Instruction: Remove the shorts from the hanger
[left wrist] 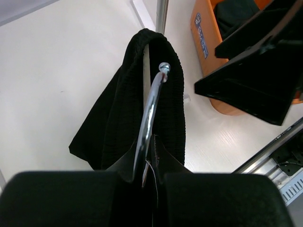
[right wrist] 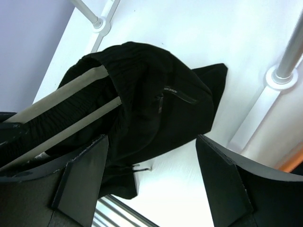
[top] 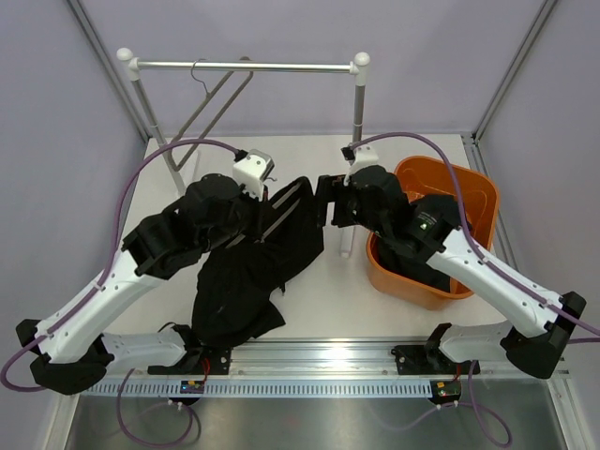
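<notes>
A black pair of shorts (top: 246, 281) hangs limp from a hanger (top: 281, 212) with pale bars, its lower part resting on the table. My left gripper (top: 260, 195) is shut on the hanger's chrome hook (left wrist: 149, 106); in the left wrist view (left wrist: 150, 163) the ribbed waistband (left wrist: 118, 118) drapes over a pale bar behind the hook. My right gripper (top: 324, 201) is open right beside the shorts' waistband. In the right wrist view (right wrist: 151, 182) the shorts (right wrist: 161, 113) and hanger bars (right wrist: 71, 109) lie just ahead of its spread fingers (right wrist: 80, 179). A second dark cloth (left wrist: 236, 12) lies in the orange bin.
An orange bin (top: 473, 192) stands at the right, under my right arm. A clothes rack (top: 244, 67) with an empty wire hanger (top: 211, 103) stands at the back; its right post (top: 358, 122) is close behind my right gripper. Its foot shows in the right wrist view (right wrist: 284, 75).
</notes>
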You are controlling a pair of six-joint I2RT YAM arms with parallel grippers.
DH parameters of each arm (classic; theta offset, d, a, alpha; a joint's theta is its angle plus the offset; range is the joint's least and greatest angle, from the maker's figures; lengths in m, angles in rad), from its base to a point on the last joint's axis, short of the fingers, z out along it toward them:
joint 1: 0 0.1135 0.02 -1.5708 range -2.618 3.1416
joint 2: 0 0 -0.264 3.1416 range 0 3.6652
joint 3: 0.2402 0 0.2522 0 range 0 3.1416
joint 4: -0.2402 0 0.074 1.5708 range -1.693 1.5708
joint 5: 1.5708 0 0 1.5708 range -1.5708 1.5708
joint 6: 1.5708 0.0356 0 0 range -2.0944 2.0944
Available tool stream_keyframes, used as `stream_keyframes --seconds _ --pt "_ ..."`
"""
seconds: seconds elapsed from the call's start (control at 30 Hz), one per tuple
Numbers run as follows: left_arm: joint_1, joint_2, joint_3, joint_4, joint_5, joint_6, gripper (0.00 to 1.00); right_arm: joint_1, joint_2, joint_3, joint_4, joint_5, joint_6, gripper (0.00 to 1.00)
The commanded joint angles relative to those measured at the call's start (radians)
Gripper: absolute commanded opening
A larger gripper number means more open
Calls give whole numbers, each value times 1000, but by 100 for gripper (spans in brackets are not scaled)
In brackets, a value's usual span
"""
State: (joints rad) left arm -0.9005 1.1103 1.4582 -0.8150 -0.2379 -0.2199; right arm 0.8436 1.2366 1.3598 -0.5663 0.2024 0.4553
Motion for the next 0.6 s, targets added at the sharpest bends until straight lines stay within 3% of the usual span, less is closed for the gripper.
stream_keyframes --seconds 0.0,0.37,0.47,0.5,0.57 --pt "-8 -55 -18 80 35 -15 0 49 40 50 68 69 34 83" --pt "-14 -121 -67 76 71 -27 0 87 153 108 100 166 33 76" --pt "-15 -136 -67 63 77 -29 0 86 173 127 98 199 17 67" --pt "-15 -141 -67 60 78 -29 0 86 178 130 98 207 14 52" --pt "-15 -155 -68 56 86 -29 0 86 182 134 103 224 11 35"
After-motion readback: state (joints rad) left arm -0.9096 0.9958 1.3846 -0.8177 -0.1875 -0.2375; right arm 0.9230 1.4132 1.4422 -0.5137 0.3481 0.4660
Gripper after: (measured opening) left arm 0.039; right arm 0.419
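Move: The shorts' waistband, at its right-hand end on the hanger, lies about 4 cm ahead, 4 cm left and 3 cm below the open right fingers. The shut left fingers hold that hanger by its hook; from them the waistband end is some 9 cm ahead and 11 cm right, a bit lower. From the right hand, the rack's right post stands about 19 cm ahead and 4 cm right, the orange basket roughly 7 cm ahead and 27 cm right, well below. The right fingers come onto the waistband's right end and close to about half their opening around its fabric, after the hand goes about 4 cm left and 2 cm down, then a couple of centimetres forward. Meanwhile the left hand keeps its grip on the hanger's hook and eases it about 2.5 cm back and slightly left. ##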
